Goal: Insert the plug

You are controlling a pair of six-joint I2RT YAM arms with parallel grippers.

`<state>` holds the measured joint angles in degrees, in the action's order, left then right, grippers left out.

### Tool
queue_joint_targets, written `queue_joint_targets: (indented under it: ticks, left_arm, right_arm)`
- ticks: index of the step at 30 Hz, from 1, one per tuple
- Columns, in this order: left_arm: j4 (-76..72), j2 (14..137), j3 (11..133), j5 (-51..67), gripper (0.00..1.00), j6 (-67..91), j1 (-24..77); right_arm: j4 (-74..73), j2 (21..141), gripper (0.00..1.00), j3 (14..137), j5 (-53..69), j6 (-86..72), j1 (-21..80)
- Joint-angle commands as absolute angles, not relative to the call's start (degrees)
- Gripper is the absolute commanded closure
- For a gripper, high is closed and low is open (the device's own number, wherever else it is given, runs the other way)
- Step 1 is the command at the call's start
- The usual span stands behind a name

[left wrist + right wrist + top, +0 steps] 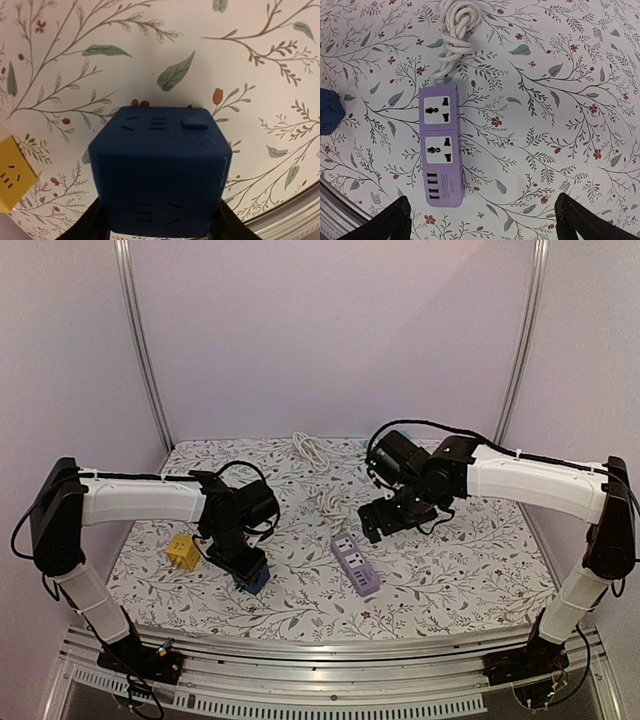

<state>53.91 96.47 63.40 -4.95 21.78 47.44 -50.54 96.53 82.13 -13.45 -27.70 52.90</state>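
The plug is a dark blue cube [160, 170] with slot openings on its faces; its prongs do not show. My left gripper [160, 226] is shut on it, a black finger [82, 227] pressed to each side, low over the cloth at the front left [253, 578]. The purple power strip [440, 150] lies flat with two sockets and several USB ports facing up, its white cord [454, 35] coiled beyond it. My right gripper [482, 220] hovers open above the strip's near end, nothing between its fingers. In the top view the strip [355, 564] lies right of the blue cube.
A yellow cube adapter [182, 553] sits on the floral cloth just left of the left gripper, also in the left wrist view [12, 175]. More white cord [310, 450] runs toward the back wall. The metal front rail [295, 215] is close in front of the blue cube.
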Motion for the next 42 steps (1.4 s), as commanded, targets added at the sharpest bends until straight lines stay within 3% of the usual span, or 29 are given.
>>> queue_joint_targets:
  ticks: [1, 2, 6, 13, 22, 32, 42]
  left_arm:
    - [50.0, 96.9, 63.0, -3.8, 0.56, 20.3, 46.8]
    - [49.8, 96.6, 63.1, -3.7, 0.64, 20.2, 46.8]
    - [49.8, 93.7, 64.0, -0.9, 0.75, 19.3, 46.8]
    - [49.8, 90.7, 65.3, 12.8, 0.80, 19.4, 46.5]
    - [48.9, 88.6, 69.7, 31.9, 0.78, 21.7, 41.3]
    - [46.4, 90.3, 72.8, 51.9, 0.78, 23.8, 39.5]
    - [46.7, 90.4, 78.0, 52.6, 0.76, 21.2, 40.1]
  right_arm:
    - [-52.4, 96.4, 0.01, 83.9, -14.8, -29.5, 52.5]
    - [-52.3, 96.5, 0.01, 84.2, -14.7, -29.6, 52.5]
    - [-52.4, 96.9, 0.01, 85.6, -14.3, -30.0, 52.5]
    - [-47.5, 96.0, 0.01, 85.8, -9.3, -26.6, 52.5]
    - [-29.3, 87.3, 0.01, 74.5, 6.9, -11.4, 52.5]
    - [-18.2, 77.6, 0.01, 64.9, 15.1, 8.9, 52.6]
    - [-18.3, 78.3, 0.01, 70.2, 32.4, 7.1, 52.2]
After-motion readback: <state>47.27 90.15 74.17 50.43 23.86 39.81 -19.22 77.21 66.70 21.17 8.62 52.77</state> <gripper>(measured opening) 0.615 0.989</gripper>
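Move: The left hand already has the blue plug between its fingers; the purple strip lies about 20 cm to its right, some 4 cm farther out and a touch lower. A yellow block stands roughly 15 cm to the left hand's left and 7 cm ahead. From the open right hand the plug is about 24 cm left, 6 cm back and 11 cm lower; the strip lies 4 cm left, 2 cm back and 13 cm below. Keeping its pinch on the blue plug, the left hand lifts it some 15 cm while carrying it about 12 cm right towards the strip and the other hand, rolling until its fingers point mostly right. The right hand, staying wide open, rises, draws back and goes left, twisting counter-clockwise and swinging its fingers left to face the plug, with no touch yet. ##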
